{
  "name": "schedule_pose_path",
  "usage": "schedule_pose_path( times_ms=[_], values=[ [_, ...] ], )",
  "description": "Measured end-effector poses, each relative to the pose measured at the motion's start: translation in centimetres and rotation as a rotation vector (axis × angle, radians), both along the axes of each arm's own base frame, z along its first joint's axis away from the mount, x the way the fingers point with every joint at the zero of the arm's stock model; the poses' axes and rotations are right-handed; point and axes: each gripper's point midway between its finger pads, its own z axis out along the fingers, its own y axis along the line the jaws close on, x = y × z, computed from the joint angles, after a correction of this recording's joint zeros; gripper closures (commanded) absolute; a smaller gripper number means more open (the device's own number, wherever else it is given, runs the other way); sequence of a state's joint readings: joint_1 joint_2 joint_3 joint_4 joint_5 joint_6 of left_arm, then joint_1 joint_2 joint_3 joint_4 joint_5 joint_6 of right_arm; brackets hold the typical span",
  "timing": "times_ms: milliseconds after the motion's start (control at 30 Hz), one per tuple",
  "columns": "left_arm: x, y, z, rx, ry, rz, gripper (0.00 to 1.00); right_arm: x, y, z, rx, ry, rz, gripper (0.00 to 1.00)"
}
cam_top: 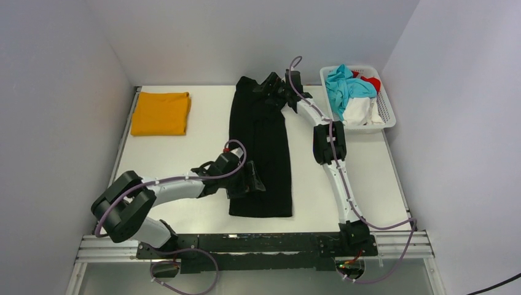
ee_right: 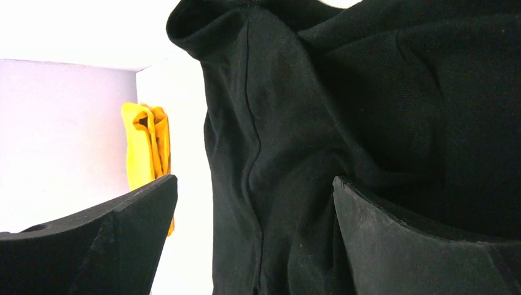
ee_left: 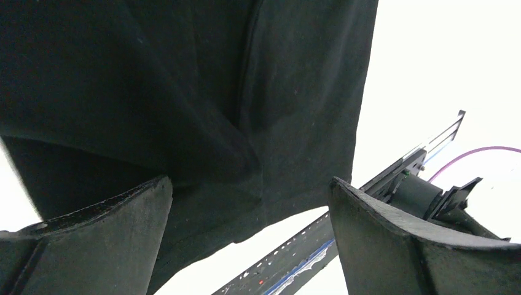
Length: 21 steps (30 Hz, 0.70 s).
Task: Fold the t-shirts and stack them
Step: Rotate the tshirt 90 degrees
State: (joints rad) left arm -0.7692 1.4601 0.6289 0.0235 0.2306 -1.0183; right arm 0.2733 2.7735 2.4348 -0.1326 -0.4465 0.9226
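A black t-shirt (cam_top: 261,147) lies in a long narrow fold down the middle of the table. An orange-yellow t-shirt (cam_top: 161,113) lies folded at the far left; it also shows in the right wrist view (ee_right: 146,147). My left gripper (cam_top: 253,184) is open over the black shirt's near left edge; in its wrist view the cloth (ee_left: 203,104) lies between and beyond the spread fingers (ee_left: 92,239). My right gripper (cam_top: 268,88) is open over the shirt's far end, with black cloth (ee_right: 295,184) between its fingers (ee_right: 405,239).
A white lattice basket (cam_top: 386,110) stands at the far right with teal, white and red clothes in it. Grey walls close the table on three sides. The black arm rail (cam_top: 246,246) runs along the near edge.
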Motion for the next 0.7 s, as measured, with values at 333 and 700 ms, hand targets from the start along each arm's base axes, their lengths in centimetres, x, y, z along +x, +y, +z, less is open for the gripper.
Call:
schedule_pose_path(
  times_ms=[333,700],
  values=[
    [-4.9,1.1,2.3,0.127,-0.085,-0.048,0.01,-0.8,-2.1,1.4,-0.159,-0.024,-0.008,0.0],
    [-6.5,7.1,0.9,0.216,-0.138,0.036,0.03,-16.9,-9.2,11.5,-0.398,-0.063,-0.013,0.0]
  ],
)
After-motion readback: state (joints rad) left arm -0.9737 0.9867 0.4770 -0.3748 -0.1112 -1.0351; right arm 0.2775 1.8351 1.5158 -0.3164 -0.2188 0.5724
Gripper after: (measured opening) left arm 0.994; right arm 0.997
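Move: The black t-shirt's near-left corner lies about 10 cm back and 9 cm to the left of the left hand, some 2 cm lower; the shirt's near-right corner is about 10 cm back and 16 cm to that hand's right. From the right hand, that near-left corner is about 56 cm back and 16 cm left; the shirt's far-left corner is roughly 5 cm ahead and 11 cm left, and the laundry basket about 38 cm right and 3 cm back. The right hand, open, lifts off the far end of the black t-shirt, rises about 11 cm, then swings quickly back some 17 cm and 9 cm right, its left side dipping. The open left hand first slides back low over the shirt, then hops about 4 cm up and left and comes down again, its fingers about the near-left corner. ##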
